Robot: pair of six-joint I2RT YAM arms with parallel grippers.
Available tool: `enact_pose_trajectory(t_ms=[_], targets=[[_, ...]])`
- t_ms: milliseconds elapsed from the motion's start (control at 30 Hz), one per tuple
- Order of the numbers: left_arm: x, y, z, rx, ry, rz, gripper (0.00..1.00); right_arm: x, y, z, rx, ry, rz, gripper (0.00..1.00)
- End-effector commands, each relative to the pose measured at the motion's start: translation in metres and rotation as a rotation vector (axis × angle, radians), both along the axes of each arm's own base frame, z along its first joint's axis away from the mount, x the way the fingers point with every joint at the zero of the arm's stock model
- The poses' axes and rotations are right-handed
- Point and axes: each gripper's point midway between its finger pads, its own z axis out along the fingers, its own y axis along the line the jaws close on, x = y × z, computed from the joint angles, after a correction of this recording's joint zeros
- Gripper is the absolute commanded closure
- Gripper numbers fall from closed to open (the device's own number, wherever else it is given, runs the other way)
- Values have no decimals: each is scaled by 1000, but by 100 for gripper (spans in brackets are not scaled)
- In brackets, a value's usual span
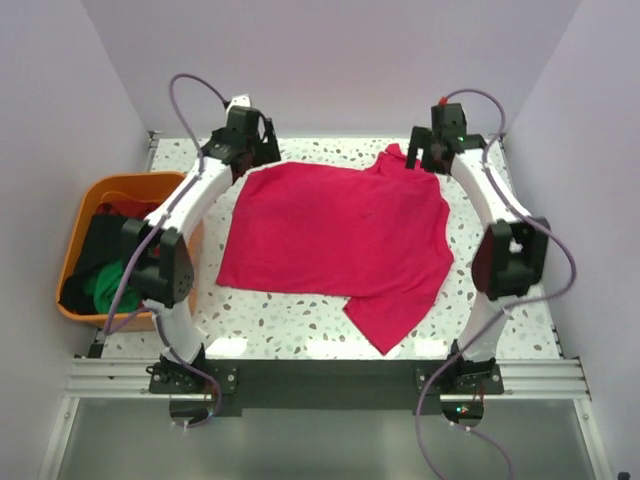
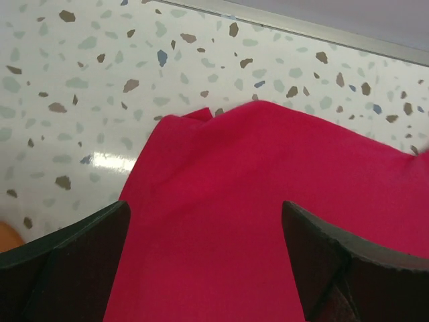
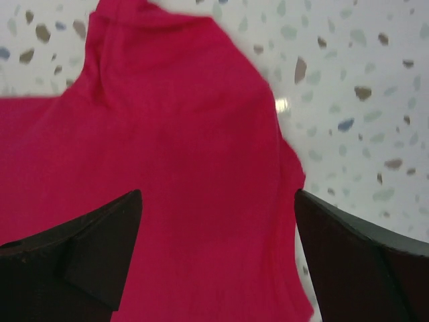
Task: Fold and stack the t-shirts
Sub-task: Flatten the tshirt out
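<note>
The crimson-pink t-shirt (image 1: 340, 240) lies spread on the speckled table (image 1: 300, 320), one corner trailing toward the near edge. My left gripper (image 1: 250, 150) hovers over its far left corner, jaws wide apart and empty; the shirt (image 2: 268, 201) fills the gap between the fingers (image 2: 74, 261). My right gripper (image 1: 425, 155) hovers over the far right corner, jaws wide apart and empty, with the cloth (image 3: 181, 168) below the fingers (image 3: 87, 255). Green (image 1: 105, 285), black (image 1: 100, 235) and dark red (image 1: 125, 208) shirts lie in the tub.
An orange plastic tub (image 1: 75, 240) stands at the table's left edge, beside my left arm. White walls close in the back and both sides. A metal rail (image 1: 330, 378) runs along the near edge.
</note>
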Motion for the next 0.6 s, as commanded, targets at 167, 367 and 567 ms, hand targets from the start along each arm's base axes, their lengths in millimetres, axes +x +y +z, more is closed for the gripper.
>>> enact_pose_trajectory(t_ms=[167,367,567], targets=[[-114,1,-3,-109,9,-30,0,-168,63,-17,129,75,45,1],[-174,-30,-59,-159,108,-142,0,-223,71,-90,215,244,32,1],[-181,-39,-114,-175,240,-146,0,-231,55,-136,196,364,-44,1]])
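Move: The red t-shirt lies spread some 17 cm below both my hands. Its near edge is about 30 cm back from my left hand and 2 cm right, its near-left corner 28 cm back and 7 cm left; the orange basket's middle is 19 cm back, 29 cm left. From my right hand, the shirt's near flap is roughly 38 cm back and 10 cm left, and its far tab 4 cm ahead and 10 cm left. I sweep both open hands back over the spread shirt, towards its near edge and flap: my left about 20 cm, my right some 25 cm while also edging left. Each first lifts a few centimetres, then sinks close above the cloth, well below its starting height, fingers tipping steeper down; my jaws stay wide open. ##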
